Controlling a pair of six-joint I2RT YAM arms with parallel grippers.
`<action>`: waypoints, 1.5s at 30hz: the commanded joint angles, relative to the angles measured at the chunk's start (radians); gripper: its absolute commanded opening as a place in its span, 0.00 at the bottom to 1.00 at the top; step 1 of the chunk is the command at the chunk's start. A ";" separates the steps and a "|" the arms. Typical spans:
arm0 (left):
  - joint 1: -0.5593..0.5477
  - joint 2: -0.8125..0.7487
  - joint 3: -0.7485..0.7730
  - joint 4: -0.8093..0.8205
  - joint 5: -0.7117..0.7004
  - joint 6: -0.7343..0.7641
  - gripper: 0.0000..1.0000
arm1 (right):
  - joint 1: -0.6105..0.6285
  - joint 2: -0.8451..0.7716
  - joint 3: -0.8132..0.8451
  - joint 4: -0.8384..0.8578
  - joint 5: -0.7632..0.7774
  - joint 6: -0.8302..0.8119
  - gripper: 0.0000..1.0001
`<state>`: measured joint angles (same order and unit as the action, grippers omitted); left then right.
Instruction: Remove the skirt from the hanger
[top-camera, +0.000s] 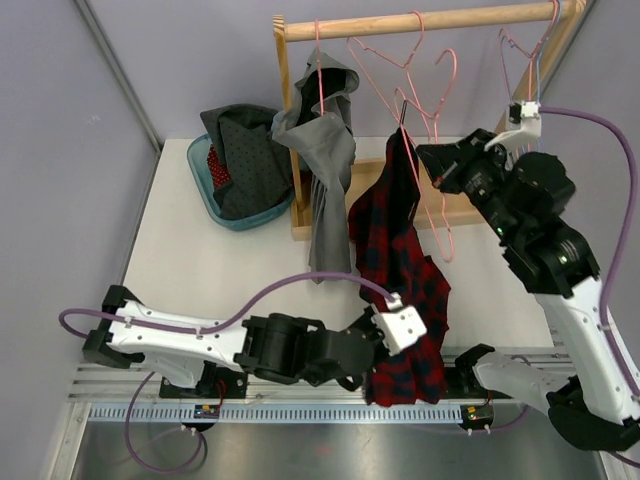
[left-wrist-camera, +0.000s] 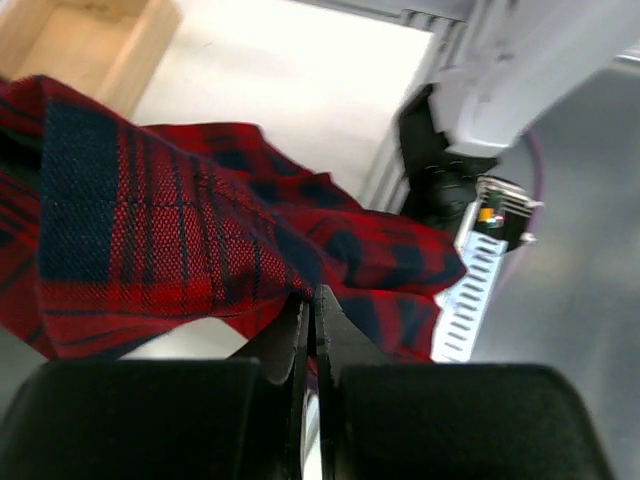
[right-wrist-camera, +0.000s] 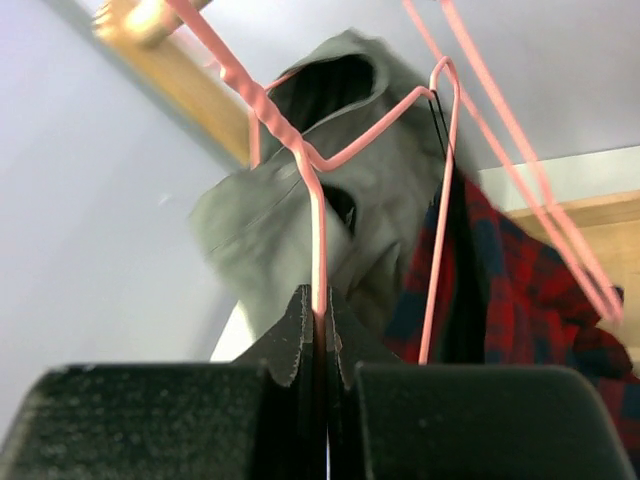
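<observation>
The red and navy tartan skirt (top-camera: 405, 290) hangs from high under the rail down to the table's near edge. My left gripper (top-camera: 385, 332) is shut on a fold of its lower part, and the left wrist view shows the skirt (left-wrist-camera: 150, 230) pinched at the tips of my left gripper (left-wrist-camera: 312, 296). My right gripper (top-camera: 428, 160) sits by the skirt's top, shut on the thin pink wire hanger (top-camera: 445, 232). In the right wrist view the hanger (right-wrist-camera: 318, 210) runs straight down into my right gripper (right-wrist-camera: 320, 298), and the skirt (right-wrist-camera: 510, 290) drapes beside its other wire.
A wooden rack (top-camera: 420, 22) at the back carries more pink hangers (top-camera: 528, 50). A grey garment (top-camera: 325, 150) hangs on one, just left of the skirt. A teal basket (top-camera: 203, 180) at the back left holds a dark dotted garment (top-camera: 245, 150) and a red one (top-camera: 215, 165).
</observation>
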<state>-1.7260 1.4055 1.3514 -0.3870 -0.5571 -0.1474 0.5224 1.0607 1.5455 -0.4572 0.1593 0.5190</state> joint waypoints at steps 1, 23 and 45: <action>0.080 -0.117 0.026 -0.075 -0.115 -0.032 0.00 | 0.001 -0.123 0.067 -0.055 -0.154 -0.004 0.00; 0.304 -0.303 0.506 -0.094 -0.517 0.653 0.00 | -0.001 -0.584 0.036 -0.461 -0.831 -0.146 0.00; 1.327 0.212 1.070 -0.122 -0.377 0.475 0.00 | 0.001 -0.621 -0.148 -0.669 -0.948 -0.227 0.00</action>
<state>-0.5117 1.5585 2.2860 -0.4641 -0.9886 0.4961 0.5224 0.4152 1.3811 -1.1290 -0.7624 0.3153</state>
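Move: My left hand grips the plaid skirt; the teal basket it is bound for lies roughly 42 cm ahead, 35 cm to the left and 25 cm below. The skirt's upper end, still caught on the pink hanger in my right fingers, is some 30 cm ahead of my left hand, straight on and 18 cm up. The hanging grey hoodie stands about 20 cm right of the basket and 7 cm nearer. From my right hand, the skirt's upper end is about 5 cm ahead, 3 cm left and 2 cm below. I part the skirt from its hanger: my right hand keeps its pinch on the hanger and draws it back about 30 cm, then sinks some 10 cm while turning counter-clockwise. My left hand, fingers still shut on the skirt, sweeps left, forward and up in a high arc to above the basket's left side, turning about 90 degrees counter-clockwise. ##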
